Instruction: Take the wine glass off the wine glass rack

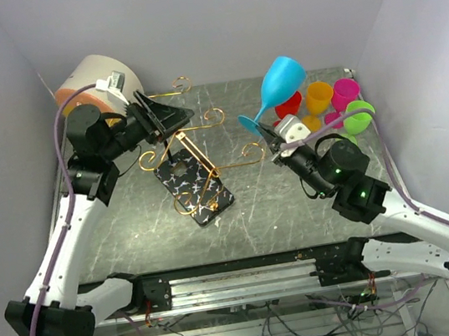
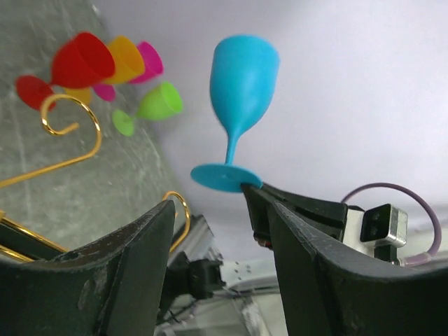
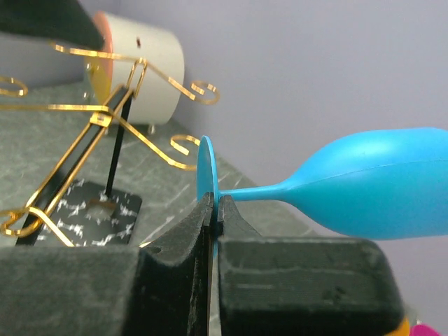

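The blue wine glass (image 1: 281, 82) is off the rack, held in the air to the rack's right, bowl tilted up and back. My right gripper (image 1: 263, 132) is shut on the rim of its round foot; the right wrist view shows the jaws (image 3: 215, 203) pinching the foot disc, with the glass (image 3: 378, 182) lying sideways. The wine glass rack (image 1: 198, 190) stands mid-table, gold scroll arms over a black veined base (image 3: 84, 210). My left gripper (image 1: 176, 118) is open at the top of the rack, nothing between its jaws (image 2: 218, 210). The glass (image 2: 241, 73) shows beyond it.
Several coloured plastic glasses, red (image 1: 288, 106), orange (image 1: 319, 96), pink (image 1: 345, 91) and green (image 1: 358, 118), stand at the back right, close behind my right arm. A round beige drum (image 1: 97, 75) sits at the back left. Walls close in on three sides.
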Action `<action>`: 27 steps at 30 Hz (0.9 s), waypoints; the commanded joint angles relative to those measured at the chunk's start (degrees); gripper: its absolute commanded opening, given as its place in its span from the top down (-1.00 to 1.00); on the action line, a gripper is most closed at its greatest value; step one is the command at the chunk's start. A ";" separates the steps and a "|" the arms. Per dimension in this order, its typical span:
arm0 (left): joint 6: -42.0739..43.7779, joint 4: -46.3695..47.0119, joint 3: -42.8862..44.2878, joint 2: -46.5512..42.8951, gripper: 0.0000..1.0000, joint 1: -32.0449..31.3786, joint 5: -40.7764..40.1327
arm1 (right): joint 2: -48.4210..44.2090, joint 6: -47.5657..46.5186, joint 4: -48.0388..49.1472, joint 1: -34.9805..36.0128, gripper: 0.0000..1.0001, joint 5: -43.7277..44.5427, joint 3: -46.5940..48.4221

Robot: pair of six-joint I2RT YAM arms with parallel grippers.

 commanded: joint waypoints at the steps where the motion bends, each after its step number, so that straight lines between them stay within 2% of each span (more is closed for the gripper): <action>1: -9.78 9.36 -0.92 1.29 -0.35 0.10 11.42 | -0.14 -5.73 8.38 0.02 1.00 -2.53 -0.04; 6: -15.85 16.36 -2.66 2.13 -0.36 0.10 13.64 | 2.75 -9.17 11.01 0.03 1.00 -3.90 1.00; 11: -24.37 25.57 -5.42 3.17 -0.38 0.10 15.77 | 4.78 -12.73 18.06 0.15 1.00 -3.74 -0.07; 18: -23.12 21.16 -5.12 3.96 -0.41 0.10 16.19 | 7.49 -16.37 24.14 0.38 1.00 -8.42 -0.73; 27: -26.05 23.17 -6.88 5.16 -0.41 0.10 15.97 | 10.99 -20.14 28.28 1.75 1.00 -11.80 -0.99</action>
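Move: The foot of the blue wine glass, pinched in the right fingers, is about 13 cm to the left hand's right, 2 cm back and some 4 cm lower. From the right hand, the open left gripper it is brought to lies roughly 15 cm left, 3 cm ahead and 4 cm up; the emptied rack stands about 17 cm left, 3 cm ahead and 23 cm below, and the red glass some 23 cm ahead, 14 cm right and 28 cm below. The blue glass, still pinched by its foot, is carried by the right hand up and then mostly left towards the open left gripper, about 5 cm left and 4 cm up in all, while that wrist tips its fingers up some 20 degrees. To meet it, the left hand eases about 2.5 cm right and 2 cm back, turning clockwise and rolling its left side down, fingers staying wide open. ##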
